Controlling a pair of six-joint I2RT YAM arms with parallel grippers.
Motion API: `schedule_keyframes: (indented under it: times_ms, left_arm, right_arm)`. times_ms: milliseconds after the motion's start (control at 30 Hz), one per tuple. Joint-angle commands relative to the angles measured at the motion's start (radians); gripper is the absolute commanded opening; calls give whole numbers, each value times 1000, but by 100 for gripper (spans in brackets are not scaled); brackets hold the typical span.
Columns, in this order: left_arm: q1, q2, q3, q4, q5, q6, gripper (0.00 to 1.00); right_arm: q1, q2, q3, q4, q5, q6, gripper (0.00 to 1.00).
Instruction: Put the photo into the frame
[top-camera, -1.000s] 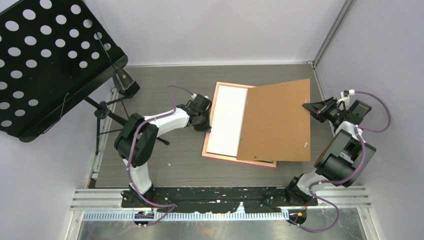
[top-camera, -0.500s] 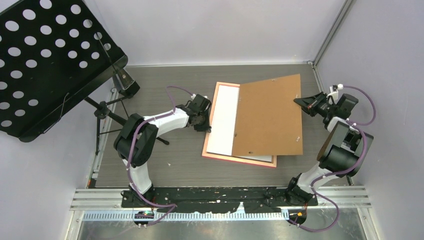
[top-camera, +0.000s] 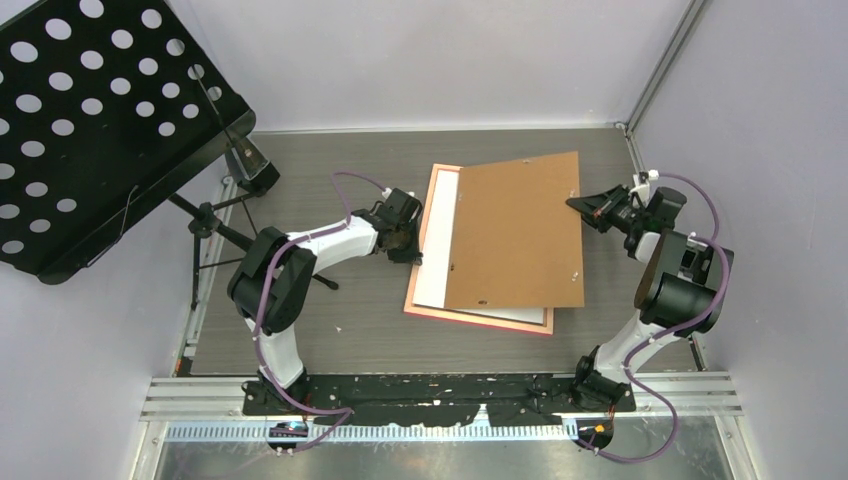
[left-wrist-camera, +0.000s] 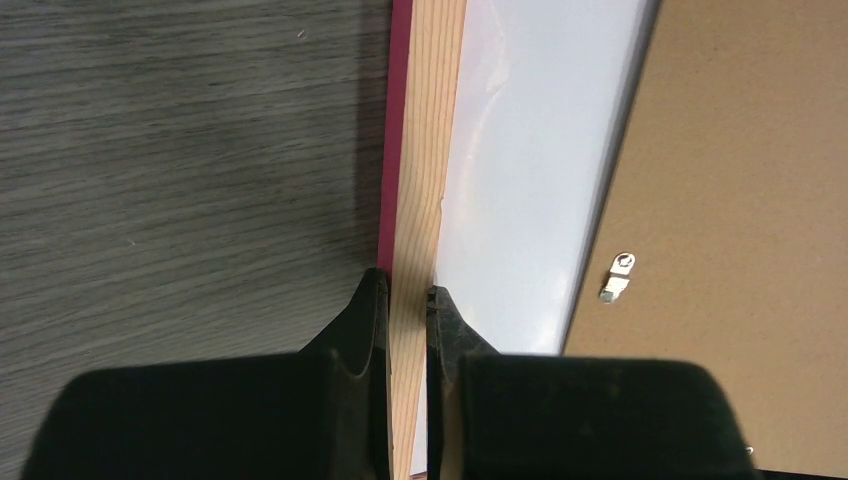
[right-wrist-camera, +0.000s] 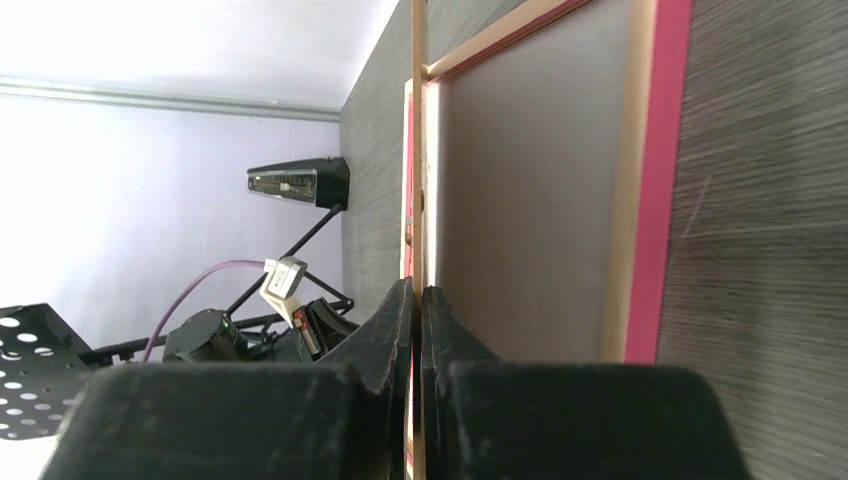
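Note:
The pink-orange frame (top-camera: 478, 320) lies face down on the table. The photo (top-camera: 439, 255) rests inside it, white back up. My left gripper (top-camera: 412, 240) is shut on the frame's left rail (left-wrist-camera: 425, 150), one finger on each side, with the photo's white back (left-wrist-camera: 530, 150) just beyond. My right gripper (top-camera: 578, 205) is shut on the right edge of the brown backing board (top-camera: 515, 235). The board hangs tilted over the frame and hides most of the photo. In the right wrist view the board (right-wrist-camera: 419, 120) shows edge-on between the shut fingers (right-wrist-camera: 417, 288).
A black perforated music stand (top-camera: 90, 120) on a tripod stands at the far left. Pale lavender walls close the table in at the back and right. A small metal clip (left-wrist-camera: 620, 275) sits on the board's face.
My right gripper has carried the backing board leftward over the frame, so less of the white photo back shows. The left gripper has stayed on the frame's rail.

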Motion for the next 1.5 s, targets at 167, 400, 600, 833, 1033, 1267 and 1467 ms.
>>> schedule_keyframes:
  times_ms: [167, 400, 600, 833, 1033, 1267, 1467]
  left_arm:
    - [2, -18, -7, 27, 21, -30, 0]
    - [2, -19, -8, 27, 18, -27, 0]
    - [2, -23, -8, 29, 16, -25, 0]
    - [2, -23, -13, 33, 19, -25, 0]
    - [1, -27, -15, 36, 24, -25, 0]
    - [3, -33, -14, 36, 33, -25, 3]
    - [2, -40, -13, 37, 39, -24, 8]
  right_arm:
    - [84, 12, 6, 26, 32, -7, 6]
    - [128, 28, 0, -11, 78, -37, 5]
    - [148, 33, -12, -15, 114, -46, 6]
    - [176, 52, -17, -24, 142, -66, 5]
    - [198, 73, -29, -32, 174, -95, 6]
    - [203, 56, -74, -37, 234, -123, 5]
    - [205, 24, -104, -45, 267, -141, 5]
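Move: Some 18 cm to the right hand's left, 4 cm back and 10 cm below lies the middle of the frame, where its held backing board is going. The board's own middle is about 12 cm left, 5 cm back and 5 cm lower, and the frame's right rail some 3 cm left, 3 cm back and 10 cm down. From the left hand, the frame's middle lies roughly 15 cm right, 5 cm ahead and just below. Carrying the raised right edge of the backing board, the right hand travels left, about 5 cm and mostly early on, towards the left rail. It also sinks some 6 cm towards the frame, increasingly straight down, tipping a few degrees further downward and keeping its pinch. The left hand stays put, its fingers astride the frame's left rail. ##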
